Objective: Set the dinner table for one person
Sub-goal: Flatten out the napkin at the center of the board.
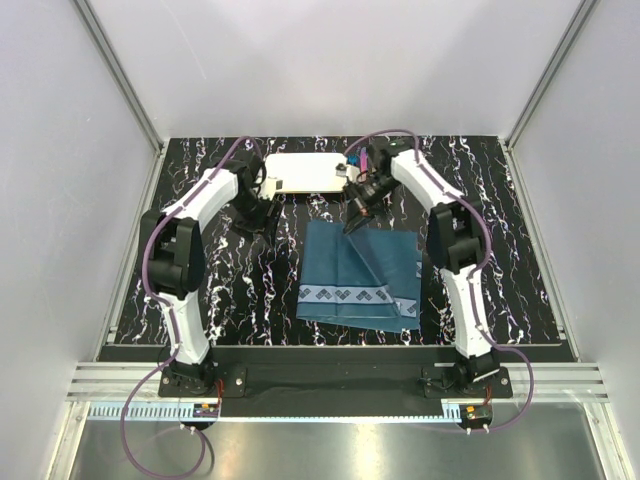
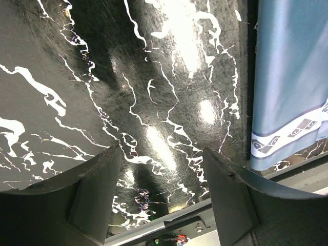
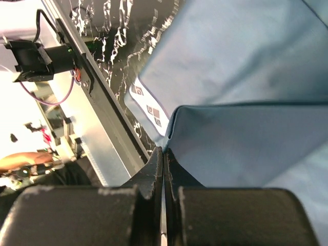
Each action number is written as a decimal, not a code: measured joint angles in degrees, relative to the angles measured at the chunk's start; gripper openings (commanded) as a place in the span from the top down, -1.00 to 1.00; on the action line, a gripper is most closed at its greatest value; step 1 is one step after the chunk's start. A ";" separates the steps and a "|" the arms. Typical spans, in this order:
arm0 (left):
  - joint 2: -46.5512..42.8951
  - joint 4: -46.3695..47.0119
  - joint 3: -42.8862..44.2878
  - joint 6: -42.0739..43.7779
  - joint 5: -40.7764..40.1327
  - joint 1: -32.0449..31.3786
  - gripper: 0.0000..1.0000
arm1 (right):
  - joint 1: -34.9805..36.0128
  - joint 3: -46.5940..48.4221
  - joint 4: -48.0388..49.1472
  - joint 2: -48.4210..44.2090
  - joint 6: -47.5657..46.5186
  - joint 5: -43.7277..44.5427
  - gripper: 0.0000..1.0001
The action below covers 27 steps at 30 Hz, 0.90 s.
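Note:
The dinner table point(image 1: 230, 290) is a black top with white veins. On it, right of centre, lies a teal-blue cloth placemat point(image 1: 360, 275) with a pale patterned band along its near edge. My right gripper point(image 1: 354, 218) is shut on the placemat's far edge, and that edge is lifted and folded up; in the right wrist view the cloth point(image 3: 246, 138) rises from the closed tips of that gripper point(image 3: 164, 151). My left gripper point(image 1: 262, 218) stands open just over the bare table point(image 2: 154, 77), left of the placemat point(image 2: 287, 77), with nothing between the jaws of the gripper point(image 2: 161, 154).
A white rectangular tray point(image 1: 300, 172) sits at the back centre of the table, with small dark and pink items at its right end point(image 1: 362, 160). Grey walls enclose the table on three sides. A metal rail point(image 1: 330, 385) runs along the near edge.

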 measured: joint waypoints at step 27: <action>-11.06 -0.26 -6.36 2.38 5.03 -0.52 -0.32 | 7.65 21.20 1.20 12.17 0.72 1.07 1.00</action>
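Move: The napkin's far left corner, where I'm carrying the held corner of its top layer, is about 9 cm left of my right hand, 5 cm farther out and some 8 cm below. From that hand, the white tray's middle is about 18 cm ahead and 10 cm left; the blue spoon is about 17 cm straight ahead, with the knife 3 cm right of it. From my left hand, that napkin corner lies 11 cm right, 6 cm ahead and 5 cm below. With my right fingers still shut on the top layer's corner, I draw it left about 7 cm over the napkin, quickly at first and then slower, easing 2 cm forward, towards the far left corner; I rise about 1 cm, then sink 2 cm while the hand turns some 10 degrees. My left hand, open and empty, backs off 3 cm and lifts 4 cm. ##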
